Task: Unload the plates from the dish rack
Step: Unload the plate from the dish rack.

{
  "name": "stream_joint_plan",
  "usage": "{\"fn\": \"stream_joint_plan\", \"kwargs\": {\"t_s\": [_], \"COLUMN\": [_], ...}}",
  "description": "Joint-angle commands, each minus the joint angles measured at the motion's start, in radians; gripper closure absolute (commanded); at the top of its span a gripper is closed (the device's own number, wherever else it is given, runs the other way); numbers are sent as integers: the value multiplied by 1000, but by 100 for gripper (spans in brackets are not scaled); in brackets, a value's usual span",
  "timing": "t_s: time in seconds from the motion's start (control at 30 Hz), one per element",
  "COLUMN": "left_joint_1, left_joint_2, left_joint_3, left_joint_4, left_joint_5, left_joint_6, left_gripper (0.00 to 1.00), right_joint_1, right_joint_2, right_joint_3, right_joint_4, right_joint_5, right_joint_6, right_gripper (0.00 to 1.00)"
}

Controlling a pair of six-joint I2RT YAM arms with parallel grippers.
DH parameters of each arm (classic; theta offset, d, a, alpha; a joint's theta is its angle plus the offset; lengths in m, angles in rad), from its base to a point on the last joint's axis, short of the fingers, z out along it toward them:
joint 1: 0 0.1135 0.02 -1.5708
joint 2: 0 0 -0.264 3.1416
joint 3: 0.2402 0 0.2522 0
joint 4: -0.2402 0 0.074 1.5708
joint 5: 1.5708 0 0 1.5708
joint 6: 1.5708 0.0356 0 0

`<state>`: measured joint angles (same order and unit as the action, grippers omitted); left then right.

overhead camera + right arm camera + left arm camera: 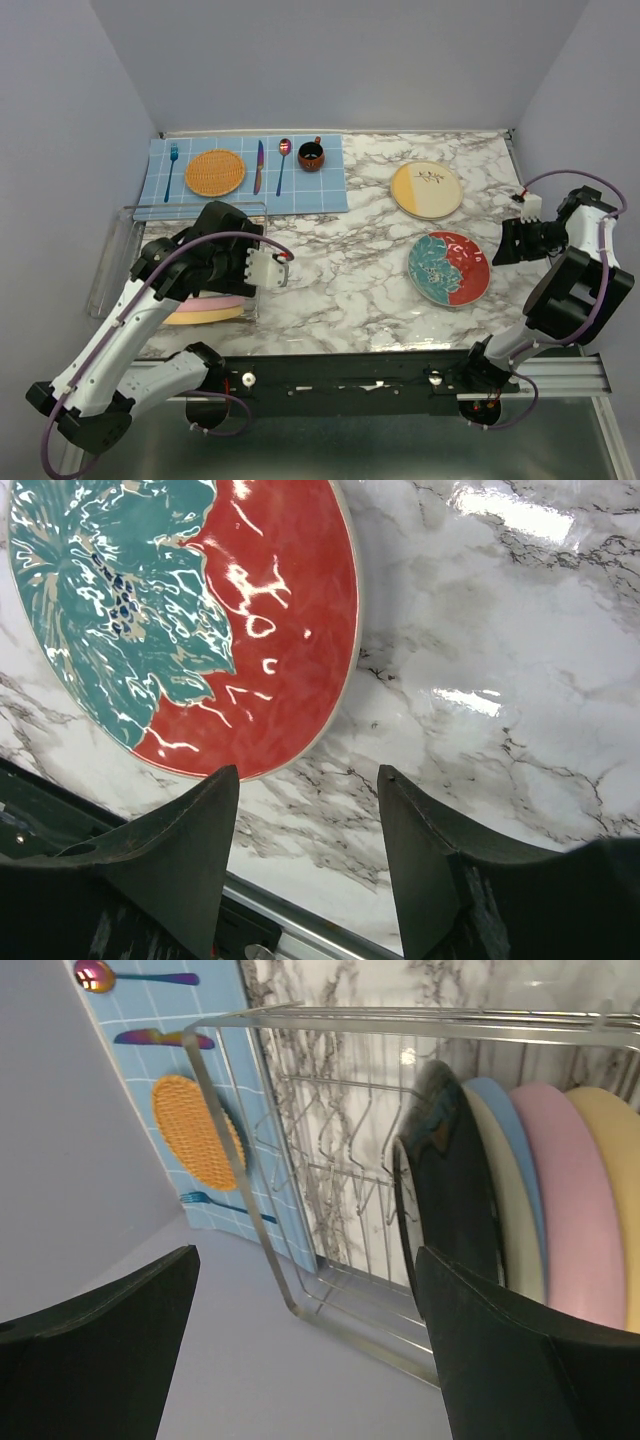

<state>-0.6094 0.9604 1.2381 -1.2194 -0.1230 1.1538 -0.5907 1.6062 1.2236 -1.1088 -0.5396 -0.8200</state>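
Observation:
The dish rack (190, 208) stands at the left of the table, largely hidden under my left arm. Its wires (240, 1190) hold upright plates: a black one (450, 1190), then beige, blue (505, 1125), pink (565, 1190) and yellow-orange (612, 1170). My left gripper (281, 271) (305, 1260) is wide open at the rack's right end, with its right finger close beside the black plate and nothing between the fingers. A cream-and-yellow plate (427, 189) and a teal-and-red plate (449, 268) (200, 610) lie flat on the marble. My right gripper (505, 243) (308, 775) hovers open just right of the teal-and-red plate.
A blue checked placemat (330, 185) at the back carries a fork (171, 170), an orange woven disc (214, 172), a knife (259, 165), a spoon (284, 165) and a dark red cup (311, 155). Walls close in on three sides. A metal rail (560, 375) runs along the front.

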Motion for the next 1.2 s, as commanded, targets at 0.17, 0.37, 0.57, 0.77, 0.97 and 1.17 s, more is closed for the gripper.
{"fn": "stream_joint_plan", "kwargs": {"t_s": [0.17,0.37,0.57,0.77,0.97,1.17], "left_joint_1": [-26,-26,-26,-26,-26,-26], "left_joint_2": [-80,-118,-137,-130,-121,-120], "left_joint_3": [-74,-147,-206,-187,-128,-132], "left_joint_4": [-154,-127,-72,-63,-100,-85], "left_joint_5": [56,42,6,6,25,13], "left_joint_6": [-82,-71,-49,-48,-57,-48], "left_gripper": [3,2,2,2,3,3], "right_joint_1": [0,0,-1,0,0,0], "right_joint_2": [4,-6,-31,-29,-19,-9], "right_joint_3": [-26,-33,-59,-78,-88,-87], "right_joint_4": [17,4,-3,3,13,17], "right_joint_5": [-28,-40,-39,-40,-40,-43], "right_joint_6": [2,4,-13,-18,-15,-13], "right_gripper": [34,34,34,34,34,34]}}
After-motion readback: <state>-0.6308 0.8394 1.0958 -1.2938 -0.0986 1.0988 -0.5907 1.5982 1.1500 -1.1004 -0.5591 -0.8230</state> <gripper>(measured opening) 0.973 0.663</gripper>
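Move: The black plate standing in the dish rack lies about 13 cm below the open left hand, some 4 cm back and 2 cm to its left. Behind the black plate stand the pink one, 9 cm back from the hand, and the yellow one, 12 cm back, both about 3 cm to the hand's left at similar depth. From the right hand the black plate is roughly 62 cm left, 6 cm back, near its height. The left hand, still open, draws back and sinks about 5 cm above the racked plates, then rises some 2 cm. ##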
